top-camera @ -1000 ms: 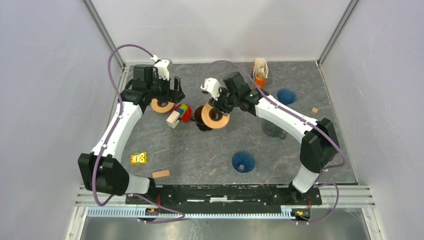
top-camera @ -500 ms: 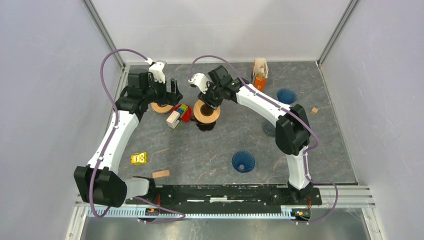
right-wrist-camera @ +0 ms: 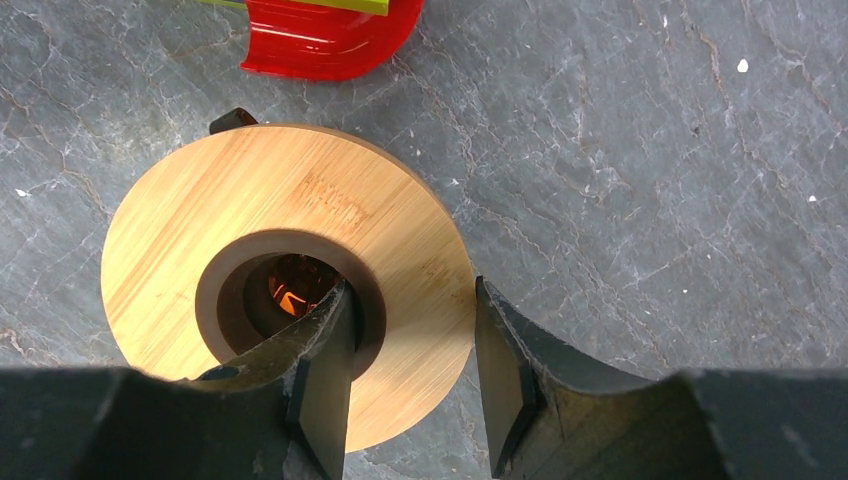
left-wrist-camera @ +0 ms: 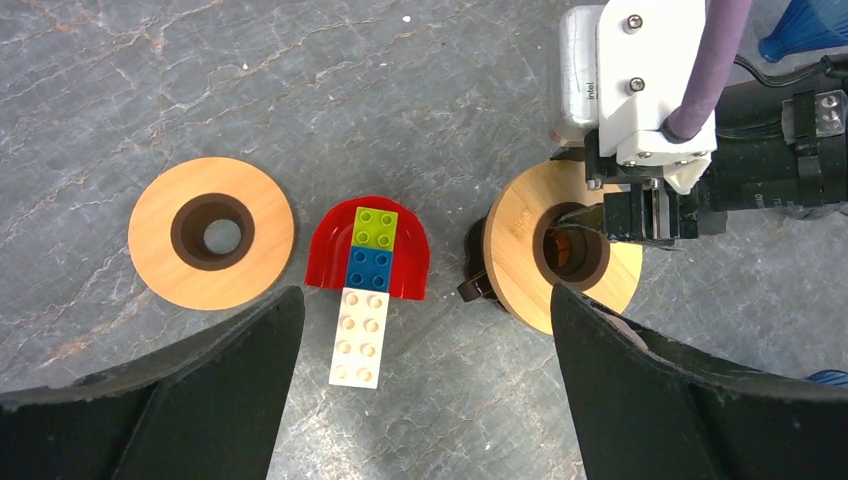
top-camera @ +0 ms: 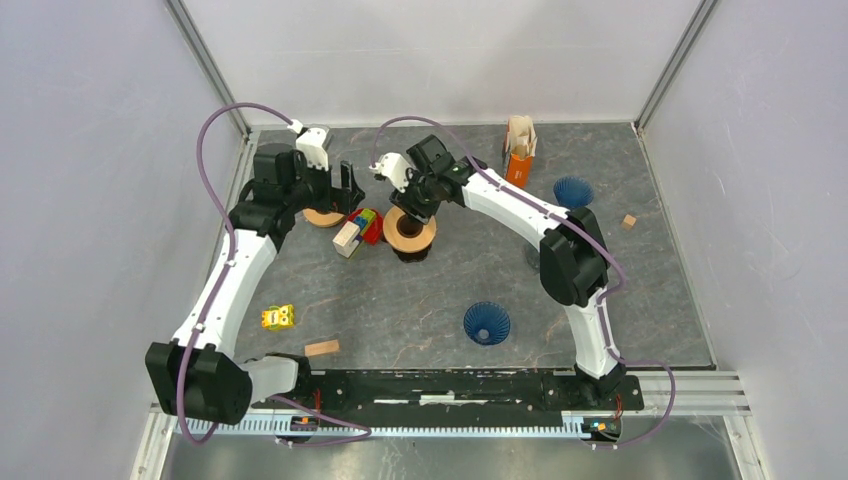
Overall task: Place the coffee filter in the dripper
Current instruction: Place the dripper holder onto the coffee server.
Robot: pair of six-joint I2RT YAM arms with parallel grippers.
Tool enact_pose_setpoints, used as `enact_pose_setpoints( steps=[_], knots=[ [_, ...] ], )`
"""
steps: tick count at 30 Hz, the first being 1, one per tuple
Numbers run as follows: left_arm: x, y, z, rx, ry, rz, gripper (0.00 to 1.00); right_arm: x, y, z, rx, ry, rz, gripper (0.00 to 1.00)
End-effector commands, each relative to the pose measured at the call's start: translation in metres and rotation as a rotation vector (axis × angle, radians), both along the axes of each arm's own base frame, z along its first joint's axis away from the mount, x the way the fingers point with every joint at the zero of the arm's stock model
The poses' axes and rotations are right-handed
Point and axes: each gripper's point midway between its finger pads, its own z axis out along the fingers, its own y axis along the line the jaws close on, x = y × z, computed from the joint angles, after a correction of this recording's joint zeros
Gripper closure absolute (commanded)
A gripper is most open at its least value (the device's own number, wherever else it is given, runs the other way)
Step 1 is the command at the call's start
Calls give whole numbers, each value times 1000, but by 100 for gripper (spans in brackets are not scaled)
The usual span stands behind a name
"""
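Note:
The dripper (top-camera: 410, 232) is a brown funnel with a round wooden collar, over a dark glass pot mid-table. My right gripper (top-camera: 412, 205) is shut on that collar (right-wrist-camera: 200, 220): one finger (right-wrist-camera: 320, 350) is down in the centre hole and the other is at the outer rim. Pale paper coffee filters (top-camera: 519, 135) stand in an orange holder at the back. My left gripper (left-wrist-camera: 425, 300) hangs open above the table, between this dripper (left-wrist-camera: 520, 260) and a second wooden-collared ring (left-wrist-camera: 160, 250), holding nothing.
A red arch with stacked toy bricks (left-wrist-camera: 368, 262) lies between the two rings. Blue ribbed cones sit at the front centre (top-camera: 487, 322) and back right (top-camera: 572, 190). A yellow toy (top-camera: 278, 317) and a wooden block (top-camera: 322, 348) lie front left.
My right arm has carried the dripper a little left and lowered it. The left gripper has opened a little wider and drawn slightly left.

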Motion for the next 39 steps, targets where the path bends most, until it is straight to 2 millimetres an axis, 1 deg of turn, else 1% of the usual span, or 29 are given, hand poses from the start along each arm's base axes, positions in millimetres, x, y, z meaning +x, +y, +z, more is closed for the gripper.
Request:
enact_pose_setpoints(
  steps=[1, 4, 7, 10, 13, 15, 18, 21, 22, 23, 24, 26, 28, 30, 32, 34, 37, 39],
  knots=[
    [3, 5, 15, -19, -58, 41, 1, 10, 12, 16, 42, -37, -8, 53],
    [2, 6, 16, -14, -65, 44, 0, 10, 12, 12, 36, -32, -11, 49],
    [1, 8, 17, -10, -70, 49, 0, 11, 12, 12, 38, -33, -14, 43],
    [1, 10, 14, 6, -68, 56, 0, 11, 14, 21, 55, -43, -13, 38],
    [0, 13, 10, 21, -59, 62, 0, 13, 15, 37, 72, -69, -13, 32],
    [0, 14, 7, 27, -50, 67, 0, 13, 13, 55, 87, -99, -11, 28],
    [0, 17, 3, 58, -51, 62, 0, 9, 4, 82, 101, -148, -8, 22],
    [-1, 18, 1, 71, -48, 56, 0, -4, -15, 107, 110, -201, 10, 15],
    [-1, 19, 0, 76, -49, 53, 0, -11, -23, 109, 110, -213, 19, 13],
    [-2, 19, 0, 82, -51, 49, 0, -19, -31, 120, 117, -239, 38, 13],
    [-2, 19, -1, 88, -52, 46, 0, -30, -40, 125, 121, -250, 61, 13],
    [-3, 21, -3, 104, -58, 43, 0, -53, -53, 127, 114, -249, 126, 13],
    [-3, 25, -1, 121, -91, 53, 0, -76, -66, 124, 97, -221, 178, 14],
    [-3, 29, 1, 144, -126, 58, 0, -102, -79, 113, 75, -172, 241, 15],
    [-4, 30, 0, 165, -141, 53, 0, -130, -95, 97, 47, -114, 312, 15],
    [-3, 32, -3, 186, -134, 46, 0, -153, -107, 81, 36, -62, 355, 16],
    [-2, 32, -8, 196, -124, 40, 0, -178, -126, 51, 8, -2, 372, 16],
    [-2, 30, -9, 191, -121, 32, 0, -186, -138, 31, -25, 18, 362, 16]
  ],
)
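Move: The right hand still pinches the far right rim of the dripper holder, whose middle lies about 3 cm back and 2 cm left. Right under it, the brown coffee server's middle is some 7 cm below the hand. The red scoop lies roughly 11 cm left and 1 cm back, the near blue dripper some 20 cm back and 12 cm right. From the left hand, the coffee server is about 15 cm right, 1 cm ahead and 20 cm below. The right hand lets go of the dripper holder, rises, then arcs back-right about 20 cm towards the dripper. ##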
